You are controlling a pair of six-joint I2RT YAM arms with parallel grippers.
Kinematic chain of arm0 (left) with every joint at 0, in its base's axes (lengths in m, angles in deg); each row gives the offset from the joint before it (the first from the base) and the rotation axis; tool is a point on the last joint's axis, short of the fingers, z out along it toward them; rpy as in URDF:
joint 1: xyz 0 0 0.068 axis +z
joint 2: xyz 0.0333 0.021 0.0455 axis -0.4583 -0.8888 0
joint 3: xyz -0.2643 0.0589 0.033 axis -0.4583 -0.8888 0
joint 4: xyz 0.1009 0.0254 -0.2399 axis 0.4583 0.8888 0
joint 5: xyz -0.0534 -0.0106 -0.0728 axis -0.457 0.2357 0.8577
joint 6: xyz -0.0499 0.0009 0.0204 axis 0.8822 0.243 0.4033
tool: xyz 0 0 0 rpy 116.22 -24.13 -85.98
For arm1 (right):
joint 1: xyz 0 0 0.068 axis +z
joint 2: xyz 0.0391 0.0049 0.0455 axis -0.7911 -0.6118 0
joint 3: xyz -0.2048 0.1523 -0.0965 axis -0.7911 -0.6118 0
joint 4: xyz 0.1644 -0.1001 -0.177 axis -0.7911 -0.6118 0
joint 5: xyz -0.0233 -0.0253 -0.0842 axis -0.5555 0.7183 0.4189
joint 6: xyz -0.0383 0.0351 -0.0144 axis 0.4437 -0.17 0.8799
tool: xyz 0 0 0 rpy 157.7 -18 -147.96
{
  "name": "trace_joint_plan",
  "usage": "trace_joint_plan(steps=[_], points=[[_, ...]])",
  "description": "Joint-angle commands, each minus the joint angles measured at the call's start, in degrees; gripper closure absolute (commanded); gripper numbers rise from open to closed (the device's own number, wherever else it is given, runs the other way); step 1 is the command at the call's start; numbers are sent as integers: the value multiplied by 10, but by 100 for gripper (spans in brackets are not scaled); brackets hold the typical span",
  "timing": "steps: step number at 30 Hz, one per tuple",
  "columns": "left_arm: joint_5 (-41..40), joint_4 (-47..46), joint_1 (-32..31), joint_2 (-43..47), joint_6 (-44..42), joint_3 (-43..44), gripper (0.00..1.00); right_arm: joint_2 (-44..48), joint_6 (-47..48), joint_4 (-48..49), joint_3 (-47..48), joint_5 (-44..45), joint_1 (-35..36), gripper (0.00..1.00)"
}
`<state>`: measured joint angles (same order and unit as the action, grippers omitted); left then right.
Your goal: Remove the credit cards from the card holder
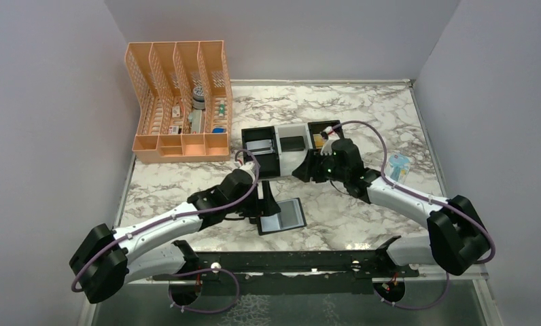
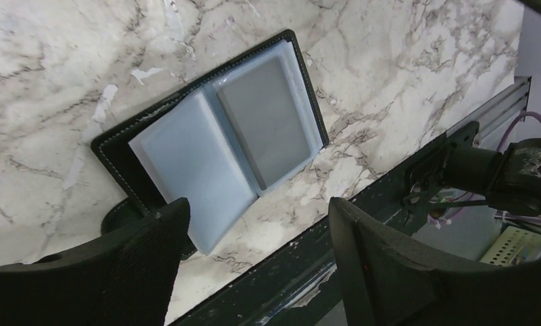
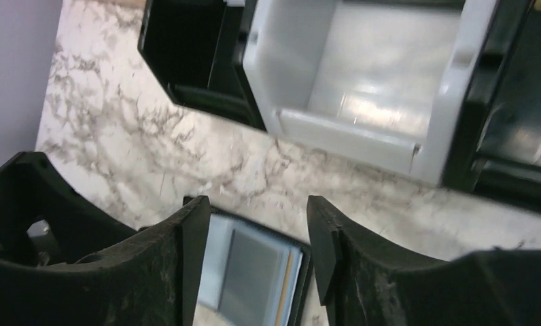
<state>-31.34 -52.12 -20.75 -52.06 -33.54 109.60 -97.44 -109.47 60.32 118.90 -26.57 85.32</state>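
The card holder [image 1: 285, 216] lies open on the marble, near the front edge; its black cover [image 2: 118, 159] frames blue-grey sleeves. A dark grey credit card [image 2: 264, 119] sits in its right sleeve, also visible in the right wrist view as a grey card [image 3: 251, 278]. My left gripper [image 2: 257, 224] hangs open just beside the holder's near corner, with nothing between its fingers. My right gripper [image 3: 257, 234] is open above the table, the holder [image 3: 281, 285] showing below between its fingers. From above, the left gripper [image 1: 264, 202] is at the holder's left and the right gripper [image 1: 307, 170] is further back.
Three square trays stand in a row behind the holder: black [image 1: 261, 146], white [image 1: 302, 132], black [image 1: 320, 138]. A peach file organiser [image 1: 179, 102] stands at the back left. A small blue item [image 1: 399, 165] lies at the right. A black rail [image 2: 390, 183] runs along the table's front edge.
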Motion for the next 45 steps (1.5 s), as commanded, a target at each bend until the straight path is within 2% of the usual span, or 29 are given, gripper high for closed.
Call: trace_joint_plan(steps=[1, 3, 7, 18, 27, 32, 37, 40, 45], points=[[-29, -27, -33, -24, 39, -8, 26, 29, -86, -23, -48, -74, 10, 47], [-49, -16, -43, -28, 42, -7, 30, 44, -94, -27, -63, -75, 18, 53], [-91, 18, -50, -15, 41, -5, 32, 55, -96, -47, -72, -85, 33, 59], [-99, 45, -56, -53, 33, 16, 38, 20, -121, -41, -83, -121, 65, 59], [-104, 45, -67, -83, 30, 5, 59, -13, -118, -43, -87, -141, 67, 60], [-110, 56, -72, -106, 18, 14, 64, -7, -115, -62, -85, -114, 68, 64], [-126, 77, -73, -106, 14, 19, 65, -34, -97, -82, -59, -117, 67, 65], [-132, 81, -73, -103, 15, 14, 60, -44, -96, -82, -54, -116, 68, 65], [-130, 81, -73, -106, 13, 13, 62, -54, -88, -90, -51, -110, 68, 66]])
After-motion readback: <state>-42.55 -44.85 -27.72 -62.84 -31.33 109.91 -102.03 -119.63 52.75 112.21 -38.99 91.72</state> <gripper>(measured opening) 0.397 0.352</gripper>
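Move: The open card holder's middle lies about 1 cm back and 4 cm right of the left hand, 9 cm below; its strap is about 3 cm back and 6 cm left. From the right hand the card holder is some 13 cm back, 6 cm left and 9 cm down, while the white tray stands about 9 cm ahead and 2 cm left, the left black tray 8 cm ahead and 14 cm left. Right hand draws back some 11 cm while both sink about 7 cm towards the card holder, fingers narrowing. ##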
